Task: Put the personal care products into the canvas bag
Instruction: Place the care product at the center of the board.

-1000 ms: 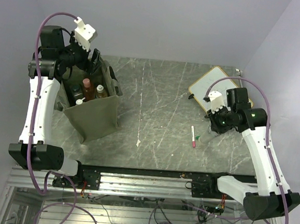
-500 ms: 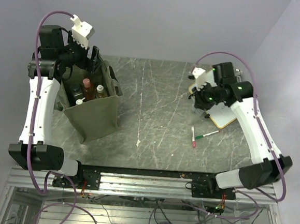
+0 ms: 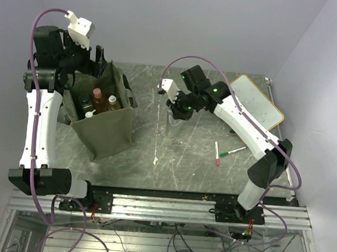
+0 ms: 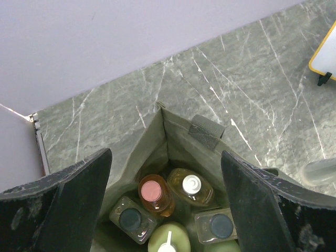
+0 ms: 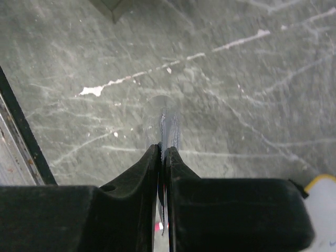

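Note:
The olive canvas bag (image 3: 107, 127) stands upright at the left of the table. In the left wrist view several personal care products stand inside the bag (image 4: 184, 142): an orange bottle (image 4: 152, 191) with a pink cap, an amber bottle (image 4: 191, 185) with a white cap, two clear bottles (image 4: 128, 219) with dark caps, and a light green pump bottle (image 4: 169, 239). My left gripper (image 4: 165, 154) hangs open above the bag's mouth (image 3: 101, 62) with nothing in it. My right gripper (image 3: 174, 110) is over the table's middle, shut (image 5: 164, 148) on a thin clear plastic thing (image 5: 169, 123) that I cannot identify.
A wood-framed whiteboard (image 3: 256, 106) lies at the back right. A red marker (image 3: 216, 153) and a green marker (image 3: 232, 151) lie on the table right of centre. A small white mark in the table top's marble pattern is near the front, before the black rail (image 3: 169, 196).
My right arm has swung left from the whiteboard to the table's middle, jaws staying shut. My left gripper has lifted a little above the bag and opened slightly wider.

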Robot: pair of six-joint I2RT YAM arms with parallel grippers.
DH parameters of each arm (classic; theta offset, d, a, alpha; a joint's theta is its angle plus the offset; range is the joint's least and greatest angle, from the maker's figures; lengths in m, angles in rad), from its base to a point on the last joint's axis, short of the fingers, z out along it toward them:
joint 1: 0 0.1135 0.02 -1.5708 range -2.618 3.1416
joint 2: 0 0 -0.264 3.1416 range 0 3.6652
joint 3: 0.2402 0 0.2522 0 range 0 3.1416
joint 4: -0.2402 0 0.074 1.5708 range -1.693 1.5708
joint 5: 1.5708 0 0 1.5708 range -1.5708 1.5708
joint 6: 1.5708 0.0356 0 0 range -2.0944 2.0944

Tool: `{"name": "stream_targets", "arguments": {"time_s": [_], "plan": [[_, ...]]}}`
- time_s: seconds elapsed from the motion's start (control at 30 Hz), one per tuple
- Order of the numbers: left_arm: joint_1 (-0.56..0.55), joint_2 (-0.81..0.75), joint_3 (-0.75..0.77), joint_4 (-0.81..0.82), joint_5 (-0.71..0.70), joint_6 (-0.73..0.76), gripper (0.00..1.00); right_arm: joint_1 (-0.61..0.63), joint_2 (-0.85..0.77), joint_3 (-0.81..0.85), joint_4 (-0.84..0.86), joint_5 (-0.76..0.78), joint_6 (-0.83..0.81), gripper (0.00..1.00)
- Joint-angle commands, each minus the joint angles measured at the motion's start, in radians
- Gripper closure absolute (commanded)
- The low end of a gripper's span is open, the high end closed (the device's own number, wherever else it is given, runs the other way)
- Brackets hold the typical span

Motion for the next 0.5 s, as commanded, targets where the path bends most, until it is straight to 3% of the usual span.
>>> {"name": "stream_targets", "arguments": {"time_s": [0.0, 0.47], "plan": [[0.009, -0.030, 0.037, 0.030, -0.019, -0.016, 0.05, 0.047, 0.057, 0.089, 0.052, -0.013, -0.042, 1.00], [0.010, -0.058, 0.029, 0.028, 0.017, -0.001, 0.05, 0.121, 0.133, 0.072, 0.054, 0.007, -0.120, 1.00]]}}
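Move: The care product, a clear one, already hangs pinched in my right hand. The bare middle of the board where it should stand is about 5 cm to the left, 2 cm back and some 15 cm below that hand. The canvas bag stands 28 cm left and 3 cm ahead; the red marker lies 18 cm right and 5 cm back. From my left hand the spot is about 26 cm right, 11 cm back and 31 cm down. With my right hand I bring the clear care product the last 5 cm or so left, slowing as I go, and lower it about 3 cm towards the bare middle of the board, easing slightly back near the end. My wrist swings some 10 degrees counter-clockwise, and my fingers keep their pinch on its upper end. ##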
